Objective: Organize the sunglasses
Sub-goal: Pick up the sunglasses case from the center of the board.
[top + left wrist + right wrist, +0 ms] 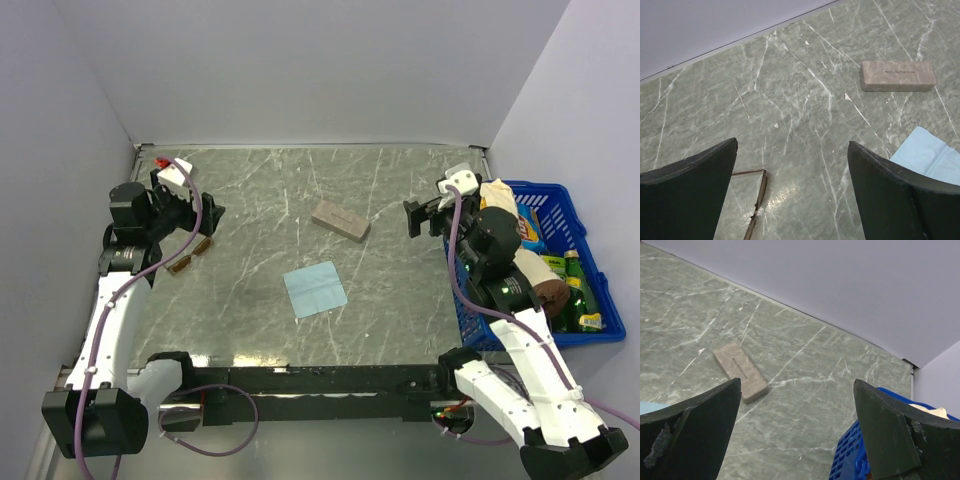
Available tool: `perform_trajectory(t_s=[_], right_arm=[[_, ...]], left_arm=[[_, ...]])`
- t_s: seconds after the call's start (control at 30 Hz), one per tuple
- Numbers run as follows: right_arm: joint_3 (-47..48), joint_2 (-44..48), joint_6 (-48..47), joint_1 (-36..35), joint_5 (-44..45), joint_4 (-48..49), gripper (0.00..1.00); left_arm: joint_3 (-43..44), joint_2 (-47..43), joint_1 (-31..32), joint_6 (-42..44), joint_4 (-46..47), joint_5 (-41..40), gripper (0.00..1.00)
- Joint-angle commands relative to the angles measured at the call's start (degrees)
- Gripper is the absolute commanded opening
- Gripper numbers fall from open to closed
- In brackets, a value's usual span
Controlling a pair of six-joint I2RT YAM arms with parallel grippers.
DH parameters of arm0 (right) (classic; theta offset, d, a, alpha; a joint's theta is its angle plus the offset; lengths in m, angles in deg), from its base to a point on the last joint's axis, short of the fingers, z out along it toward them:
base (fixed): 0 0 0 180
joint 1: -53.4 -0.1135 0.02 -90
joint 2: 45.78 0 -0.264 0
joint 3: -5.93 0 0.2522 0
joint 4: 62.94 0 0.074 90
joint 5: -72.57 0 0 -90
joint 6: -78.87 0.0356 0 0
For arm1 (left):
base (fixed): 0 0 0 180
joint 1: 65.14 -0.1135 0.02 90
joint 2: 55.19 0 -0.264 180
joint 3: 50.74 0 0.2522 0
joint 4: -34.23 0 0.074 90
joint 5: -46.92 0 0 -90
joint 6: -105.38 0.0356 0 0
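The sunglasses point(190, 255) lie on the table at the left, amber lenses and thin dark frame. Part of their frame point(757, 200) shows in the left wrist view, low between the fingers. My left gripper point(205, 215) is open high above the table, holding nothing. The grey-brown case point(340, 221) lies shut at the table's middle back and also shows in the left wrist view point(897, 76) and the right wrist view point(740, 371). The light blue cloth point(314, 289) lies flat in the middle. My right gripper point(412, 220) is open and empty, right of the case.
A blue basket point(560, 200) with bottles and packets stands at the right edge, its corner also in the right wrist view point(850, 460). White walls close the back and both sides.
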Motion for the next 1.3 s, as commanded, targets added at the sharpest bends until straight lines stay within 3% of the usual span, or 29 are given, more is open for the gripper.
perform_trajectory(t_s=[0.0,0.27,0.37,0.47,0.6,0.97,1.27], right_arm=[[0.1,0.8,-0.6,-0.4,0.4,2.8,1.0],[0.7,0.2,-3.8,-0.4,-2.0,2.3,1.0],[1.4,-0.8,-11.9,-0.8,-9.1,-0.6,1.0],[4.6,-5.3,-14.6,-2.5,-8.1,-3.2,1.0],[9.9,-16.4,-17.1,-5.8,-3.9,-6.5,1.0],[34.4,-48.4,-16.1,-5.8,-4.6,-20.6,1.0],[46.9,-65.3,-15.7,-5.9,-3.1,-25.3,1.0]], left_arm=[[0.5,-1.2,0.3,0.0,1.7,1.7,0.96],[0.4,-0.9,0.3,-0.4,2.0,1.5,0.96],[0.9,-0.3,0.3,0.3,1.1,1.6,0.96],[2.0,-0.1,0.2,2.9,-1.0,3.4,0.96],[2.8,-0.3,0.3,4.9,-3.2,5.9,0.96],[0.0,0.5,0.3,7.1,-4.6,8.2,0.96],[-1.6,0.9,0.3,7.0,-3.4,9.3,0.96]])
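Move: My right hand hangs open near the blue basket. The sunglasses case lies about 20 cm ahead of it, 14 cm to its left and some 33 cm below. The light-blue cloth is about level with this hand, 21 cm to the left; the basket's middle is about 33 cm to the right and 2 cm ahead. From my left hand the case is about 16 cm ahead, 29 cm to the right and 25 cm below. I bring my wide-open right hand away from the basket towards the sunglasses case, first swinging left, then reaching forward and sinking, about 15 cm each, and some 10 cm left overall. On the way I tip the fingers steeply down and roll the hand's left side down, turning slightly counter-clockwise, touching nothing. My left hand, also open, eases about 3 cm down, back and right. ##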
